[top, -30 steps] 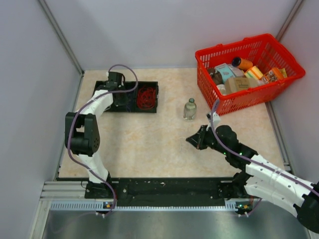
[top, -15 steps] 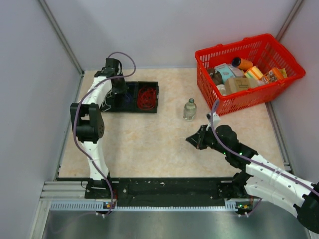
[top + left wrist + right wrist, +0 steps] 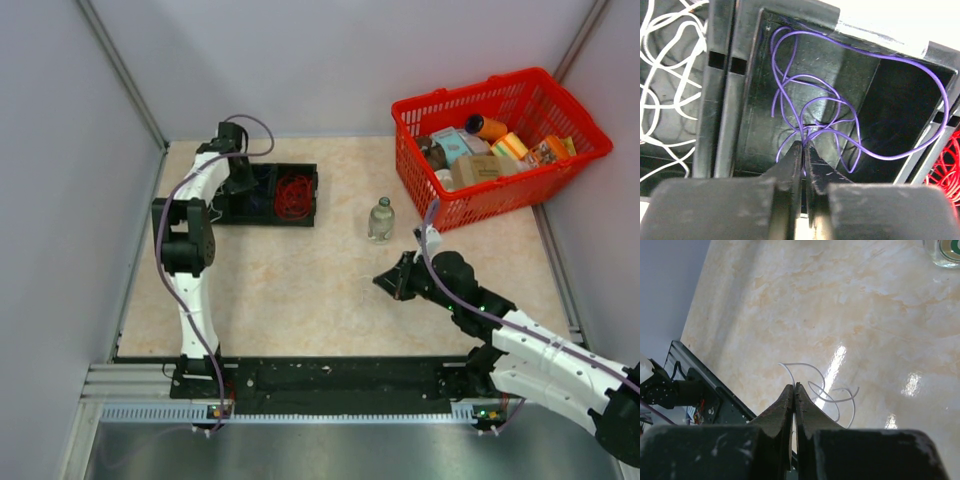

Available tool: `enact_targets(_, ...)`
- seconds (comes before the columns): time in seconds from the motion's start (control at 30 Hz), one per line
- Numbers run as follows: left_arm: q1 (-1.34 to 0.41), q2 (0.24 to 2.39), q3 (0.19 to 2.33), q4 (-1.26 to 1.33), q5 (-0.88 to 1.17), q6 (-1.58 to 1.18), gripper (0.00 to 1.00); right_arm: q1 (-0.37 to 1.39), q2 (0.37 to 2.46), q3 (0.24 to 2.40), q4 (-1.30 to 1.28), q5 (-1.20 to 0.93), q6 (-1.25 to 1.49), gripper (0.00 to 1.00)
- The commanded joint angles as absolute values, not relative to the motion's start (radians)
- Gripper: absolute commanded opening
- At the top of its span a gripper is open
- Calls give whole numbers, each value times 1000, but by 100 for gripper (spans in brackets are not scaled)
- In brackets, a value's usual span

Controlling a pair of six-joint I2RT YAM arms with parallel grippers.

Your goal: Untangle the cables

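The cables lie sorted in a black tray (image 3: 268,222) at the back left. In the left wrist view, white cables (image 3: 684,102) fill the left compartment. A purple cable (image 3: 880,157) loops through the middle one, and a red cable (image 3: 950,160) shows at the right edge. My left gripper (image 3: 804,144) is shut on strands of the purple cable down in the middle compartment (image 3: 240,178). The red cable (image 3: 293,196) coils in the tray's right compartment. My right gripper (image 3: 794,386) is shut on a short curly white cable (image 3: 840,396), held above the table's middle (image 3: 386,281).
A small glass bottle (image 3: 380,218) stands just beyond the right gripper. A red basket (image 3: 470,210) of packets and bottles sits at the back right. Grey walls close in both sides, and a black rail (image 3: 330,378) runs along the near edge.
The left arm has stretched farther back over the tray, bringing its gripper a little lower in the middle compartment. The right arm has not moved.
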State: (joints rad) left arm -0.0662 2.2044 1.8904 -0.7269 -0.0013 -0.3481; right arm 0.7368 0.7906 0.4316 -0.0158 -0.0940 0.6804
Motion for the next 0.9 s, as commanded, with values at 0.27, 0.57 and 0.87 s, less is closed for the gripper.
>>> enact_targets(0.27, -69, 1775, 1571, -534, -19, -448, 71, 739, 859, 442, 43, -115, 664, 0)
enact_targets(0.57, -173, 1367, 1142, -297, 207, -549, 70, 749, 963, 460, 145, -239, 710, 0)
enact_targets(0.87, -518, 1027, 818, -181, 319, -468, 69, 764, 1137, 454, 235, -325, 753, 0)
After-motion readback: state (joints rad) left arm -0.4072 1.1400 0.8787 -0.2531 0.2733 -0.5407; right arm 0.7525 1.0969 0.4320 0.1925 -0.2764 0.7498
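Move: The purple cable, one end pinched in the left fingers, lies in the black tray's middle compartment, its coils about 2 cm ahead, 1 cm right and 3 cm below that hand. The white cable is some 9 cm left and 1 cm ahead, the red coil 11 cm right and 1 cm ahead. The pale cable hangs 30 cm right and 23 cm back; it dangles 6 cm below the right fingertips and 1 cm left, the glass bottle 11 cm ahead and 1 cm right. The purple cable is let go as the left fingers open wide; that hand lifts out of the compartment by about 13 cm, then swings back some 22 cm and right 15 cm towards the pale cable, fingers tipping up and turning clockwise. The right hand keeps its pinch on the pale cable, carrying it about 4 cm left and as far down, tipping slightly downward. ##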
